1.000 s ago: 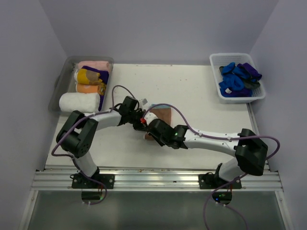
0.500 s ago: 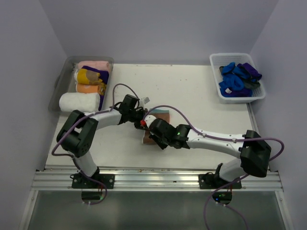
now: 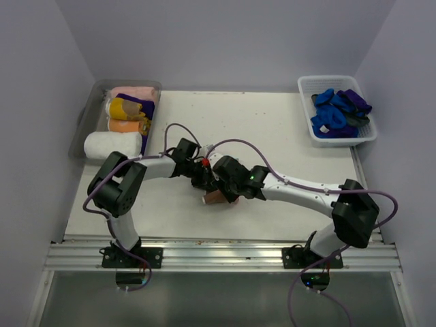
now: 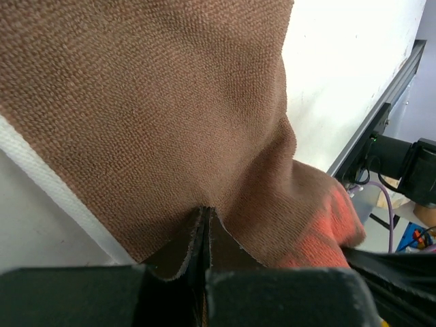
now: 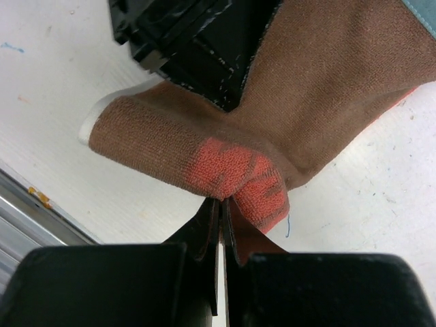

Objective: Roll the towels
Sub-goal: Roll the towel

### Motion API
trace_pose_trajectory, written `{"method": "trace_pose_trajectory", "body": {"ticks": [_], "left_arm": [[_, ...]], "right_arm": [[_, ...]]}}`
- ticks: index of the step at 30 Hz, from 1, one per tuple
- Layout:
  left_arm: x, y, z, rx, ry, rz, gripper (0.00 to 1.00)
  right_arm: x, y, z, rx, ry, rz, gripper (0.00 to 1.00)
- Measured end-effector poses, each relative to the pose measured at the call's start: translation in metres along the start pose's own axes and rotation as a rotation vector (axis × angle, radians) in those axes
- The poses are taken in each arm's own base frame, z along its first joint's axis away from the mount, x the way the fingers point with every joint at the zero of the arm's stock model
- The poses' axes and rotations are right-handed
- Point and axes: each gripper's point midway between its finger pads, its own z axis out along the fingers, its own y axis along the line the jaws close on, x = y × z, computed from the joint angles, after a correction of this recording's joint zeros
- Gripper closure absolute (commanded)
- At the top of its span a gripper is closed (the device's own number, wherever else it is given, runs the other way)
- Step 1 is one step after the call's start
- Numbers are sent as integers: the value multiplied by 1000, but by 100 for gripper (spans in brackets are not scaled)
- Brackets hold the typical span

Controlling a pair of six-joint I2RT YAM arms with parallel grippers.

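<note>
A rust-brown towel (image 3: 217, 198) lies bunched mid-table, mostly hidden under both wrists. My left gripper (image 3: 203, 180) is shut on a pinch of its cloth (image 4: 170, 122), which fills the left wrist view; the jaws meet at the left gripper (image 4: 206, 212). My right gripper (image 3: 223, 189) is shut on a folded edge of the same towel (image 5: 320, 82), lit red beside the right gripper (image 5: 221, 202). The left gripper's black body (image 5: 184, 41) presses on the towel just beyond. More towels lie rolled in the tray and heaped in the basket.
A clear grey tray (image 3: 87, 109) at the back left holds rolled pink (image 3: 137, 92), mustard (image 3: 125, 107), purple (image 3: 148, 103), orange (image 3: 122, 126) and white (image 3: 112, 144) towels. A white slotted basket (image 3: 306, 90) at the back right holds blue and purple towels (image 3: 335, 112). A metal rail (image 3: 225, 253) runs along the near edge.
The flat far part of the brown towel is now mostly hidden under the wrists. Both wrists turned slightly; both stayed shut.
</note>
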Motion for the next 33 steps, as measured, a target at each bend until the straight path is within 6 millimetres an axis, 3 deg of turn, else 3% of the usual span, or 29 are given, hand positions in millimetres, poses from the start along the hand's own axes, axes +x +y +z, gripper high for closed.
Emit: {"method": "trace_pose_trajectory", "body": {"ticks": [14,24,33], "left_arm": [[-2,-5,-11,-27,-10,26,100],[-17,-19,-32,-64,-78,79,100],[-24,-13,-60,-134,-153,66,100]], "right_arm": [[3,-16,30,-22,92,85,100],[7,-30,43,-15,127,148,100],[9,-37,55,-30,144,185,100]]}}
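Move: The right gripper already pinches the towel's raised near end. It is to go onto the towel's body, about 5 cm ahead, 1 cm to the right and some 6 cm below. The teal far end lies roughly 15 cm ahead of this hand, 2 cm to its left and 8 cm down. The shut left gripper is down on the towel; the pinched near end is about 5 cm to that hand's right, 4 cm nearer the base and 5 cm higher. Fold the near end over with the right gripper: keep it pinched and carry it forward and down onto the towel's body, about 5 cm each way, letting the fingers tip nearer vertical. Keep the shut left fingers down on the towel at first, then lift them free some 5 cm, drifting left and a little forward. ##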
